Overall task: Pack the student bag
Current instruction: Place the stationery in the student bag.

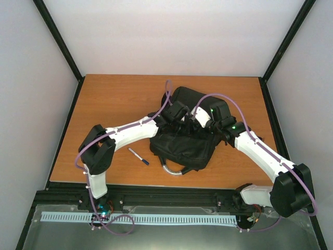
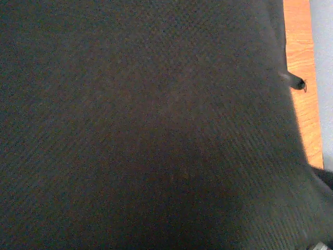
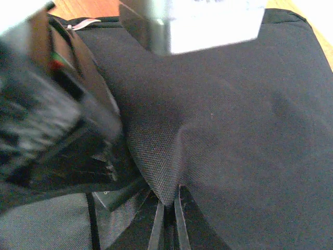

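The student bag [image 1: 184,140] is a large black fabric backpack lying in the middle of the table, with its grey loop handle [image 1: 174,171] toward the near edge. My right gripper [image 3: 170,196] is shut on a pinched fold of the bag's top fabric [image 3: 156,156]. My left gripper [image 1: 178,115] sits on the bag just left of the right one. Its fingers are hidden in the left wrist view, where black bag fabric [image 2: 145,125] fills nearly the whole frame. From above the left jaws look shut, and I cannot tell whether they hold anything.
A white pen [image 1: 138,156] lies on the wooden table [image 1: 114,99] left of the bag. A small zip pull [image 2: 297,83] sticks out at the bag's edge. The left arm's wrist [image 3: 52,120] is close beside my right fingers.
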Robot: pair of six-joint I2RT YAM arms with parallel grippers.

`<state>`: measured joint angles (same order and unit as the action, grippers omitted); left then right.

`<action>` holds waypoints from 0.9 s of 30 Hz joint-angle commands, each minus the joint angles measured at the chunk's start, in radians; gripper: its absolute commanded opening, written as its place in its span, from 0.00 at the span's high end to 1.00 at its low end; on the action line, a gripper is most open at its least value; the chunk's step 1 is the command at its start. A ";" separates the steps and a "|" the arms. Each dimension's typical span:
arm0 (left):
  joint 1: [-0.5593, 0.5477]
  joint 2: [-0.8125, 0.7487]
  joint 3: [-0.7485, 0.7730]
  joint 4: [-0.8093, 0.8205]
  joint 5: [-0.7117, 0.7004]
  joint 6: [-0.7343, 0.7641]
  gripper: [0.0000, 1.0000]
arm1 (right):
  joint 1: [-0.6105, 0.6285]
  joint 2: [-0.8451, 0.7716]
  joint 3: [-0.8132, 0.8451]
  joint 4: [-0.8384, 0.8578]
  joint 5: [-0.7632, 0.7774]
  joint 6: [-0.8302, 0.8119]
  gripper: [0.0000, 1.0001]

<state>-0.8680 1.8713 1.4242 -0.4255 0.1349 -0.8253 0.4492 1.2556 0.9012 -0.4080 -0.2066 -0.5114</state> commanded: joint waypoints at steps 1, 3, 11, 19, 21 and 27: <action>-0.009 -0.113 -0.041 0.048 0.021 0.039 0.99 | 0.006 -0.015 0.004 0.064 -0.053 -0.001 0.97; -0.009 -0.150 -0.063 0.050 0.052 0.050 0.99 | 0.006 -0.015 0.004 0.064 -0.054 -0.002 0.97; -0.048 -0.126 -0.062 0.020 0.122 0.060 0.99 | 0.005 -0.016 0.004 0.064 -0.051 -0.002 0.97; -0.088 -0.078 -0.099 -0.004 0.034 0.040 0.99 | 0.005 -0.015 0.001 0.066 -0.053 -0.002 0.97; -0.088 -0.070 -0.096 -0.015 0.000 0.042 0.99 | 0.006 -0.014 0.001 0.067 -0.053 -0.003 0.97; -0.088 -0.009 -0.028 -0.033 -0.084 0.054 0.99 | 0.005 -0.021 0.001 0.066 -0.051 -0.005 0.97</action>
<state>-0.9508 1.8210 1.3315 -0.4408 0.1383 -0.7883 0.4492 1.2556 0.9001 -0.4088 -0.2104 -0.5117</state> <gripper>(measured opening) 0.008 0.032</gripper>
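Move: The front rim of the bag's opening lies about 5 cm back from the closed left fingers and some 3 cm lower, with the dark box marked 8600 about 1 cm back, 3 cm right and 4 cm below them. The bag's clear handle is roughly 17 cm back and 8 cm left, the loose pen 12 cm back and 22 cm left. From the right hand, that rim is about 4 cm back, 3 cm left and 5 cm down. Holding still, the right hand keeps the bag's flap edge pinched while the left, fingers shut and empty, lifts about 4.5 cm off the dark fabric, drawing back. It then carries on back and sinks some 6 cm to the opening's front rim, ending about 5 cm nearer the handle, its wrist turned slightly clockwise. ##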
